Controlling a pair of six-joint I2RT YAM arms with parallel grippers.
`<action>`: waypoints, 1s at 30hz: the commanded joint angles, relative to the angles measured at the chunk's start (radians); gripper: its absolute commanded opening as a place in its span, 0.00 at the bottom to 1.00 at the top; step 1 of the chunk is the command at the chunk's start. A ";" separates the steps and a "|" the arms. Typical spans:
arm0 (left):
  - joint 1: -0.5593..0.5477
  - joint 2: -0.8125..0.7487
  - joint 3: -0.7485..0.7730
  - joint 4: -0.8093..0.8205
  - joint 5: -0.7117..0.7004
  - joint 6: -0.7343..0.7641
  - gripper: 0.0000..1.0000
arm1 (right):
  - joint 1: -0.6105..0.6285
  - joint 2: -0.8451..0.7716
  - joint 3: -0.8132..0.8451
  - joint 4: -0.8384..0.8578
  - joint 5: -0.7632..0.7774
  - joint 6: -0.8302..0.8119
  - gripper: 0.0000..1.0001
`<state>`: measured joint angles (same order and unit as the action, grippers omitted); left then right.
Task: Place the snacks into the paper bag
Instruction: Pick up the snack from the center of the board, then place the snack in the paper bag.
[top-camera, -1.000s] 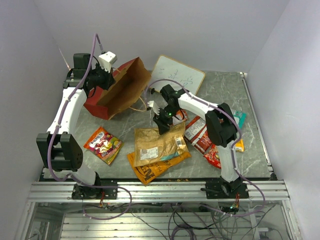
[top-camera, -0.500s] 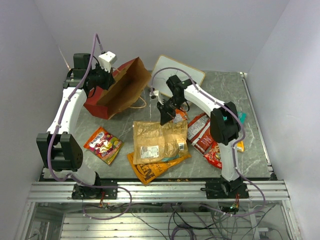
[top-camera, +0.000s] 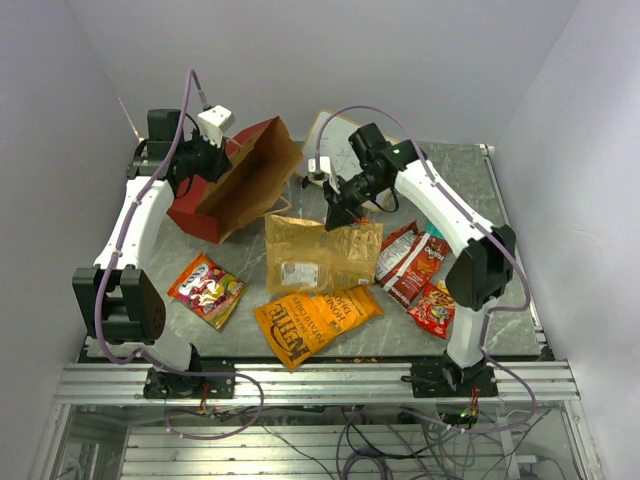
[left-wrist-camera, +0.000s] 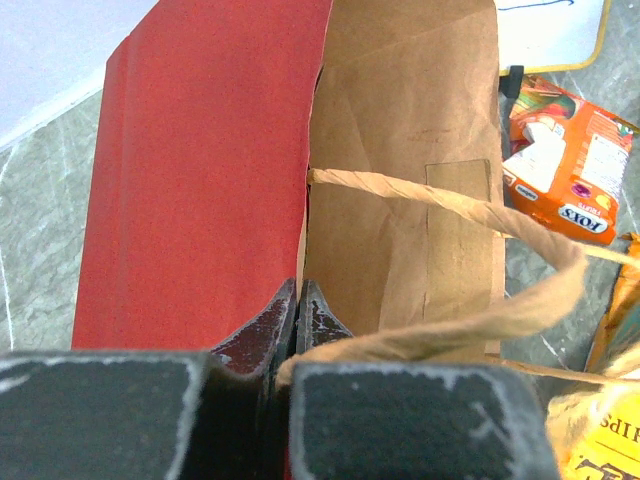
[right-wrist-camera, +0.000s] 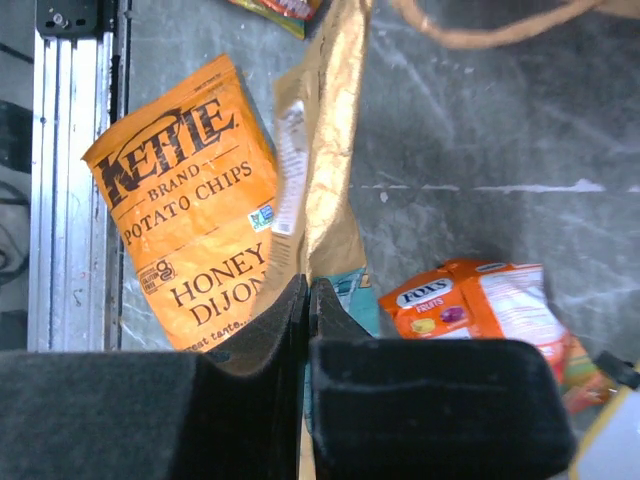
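The paper bag (top-camera: 240, 180), red outside and brown inside, lies tilted at the back left with its mouth toward the middle. My left gripper (left-wrist-camera: 297, 292) is shut on the rim of its side wall (left-wrist-camera: 310, 120), beside a loop handle (left-wrist-camera: 455, 205). My right gripper (top-camera: 336, 214) is shut on the top edge of the tan chip bag (top-camera: 320, 256), which hangs below it, just right of the mouth. In the right wrist view this tan bag (right-wrist-camera: 335, 150) hangs edge-on from the fingers. The orange Kettle chip bag (top-camera: 314, 321) lies flat near the front.
A colourful packet (top-camera: 206, 290) lies at the front left. Red packets (top-camera: 407, 262) and a smaller red one (top-camera: 432, 308) lie to the right. An orange Fox's pack (right-wrist-camera: 480, 305) lies under my right wrist. The white board (top-camera: 330, 135) leans at the back, and the metal rail (top-camera: 320, 380) edges the front.
My right gripper closed on the tan chip bag and lifted it almost straight up, uncovering the orange Kettle bag. The left arm has held still.
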<state>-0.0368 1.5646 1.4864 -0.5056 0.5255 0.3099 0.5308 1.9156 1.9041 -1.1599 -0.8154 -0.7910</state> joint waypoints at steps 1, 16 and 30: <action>-0.014 -0.042 0.005 0.011 0.073 0.018 0.07 | -0.002 -0.093 0.055 -0.019 -0.017 -0.036 0.00; -0.028 -0.021 0.061 -0.031 0.154 -0.008 0.07 | 0.000 -0.284 0.197 0.043 0.018 -0.057 0.00; -0.089 0.015 0.100 -0.080 0.217 -0.134 0.07 | 0.001 -0.305 0.326 0.274 0.046 0.114 0.00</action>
<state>-0.1020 1.5665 1.5478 -0.5667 0.6647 0.2329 0.5312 1.5997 2.1941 -1.0111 -0.7631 -0.7345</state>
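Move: My right hand already holds the brown snack about 18 cm over the board. The paper bag's mouth lies some 18 cm to its left, 12 cm ahead and about 5 cm lower. Down on the board, the Kettle chips lie roughly 14 cm back and 2 cm left of the hand; the orange snack 7 cm ahead and 5 cm right. From my left hand, pinching the rim, the mouth is about 9 cm right, 1 cm back and 10 cm below. I hoist the pinched brown snack almost straight up with my right hand, about 24 cm, easing slightly back and right, while the wrist turns some 40 degrees so the fingers swing up from their downward slant. My left hand keeps the paper bag's rim pinched and draws it about 5 cm right and a little back and up, turning slightly clockwise. ##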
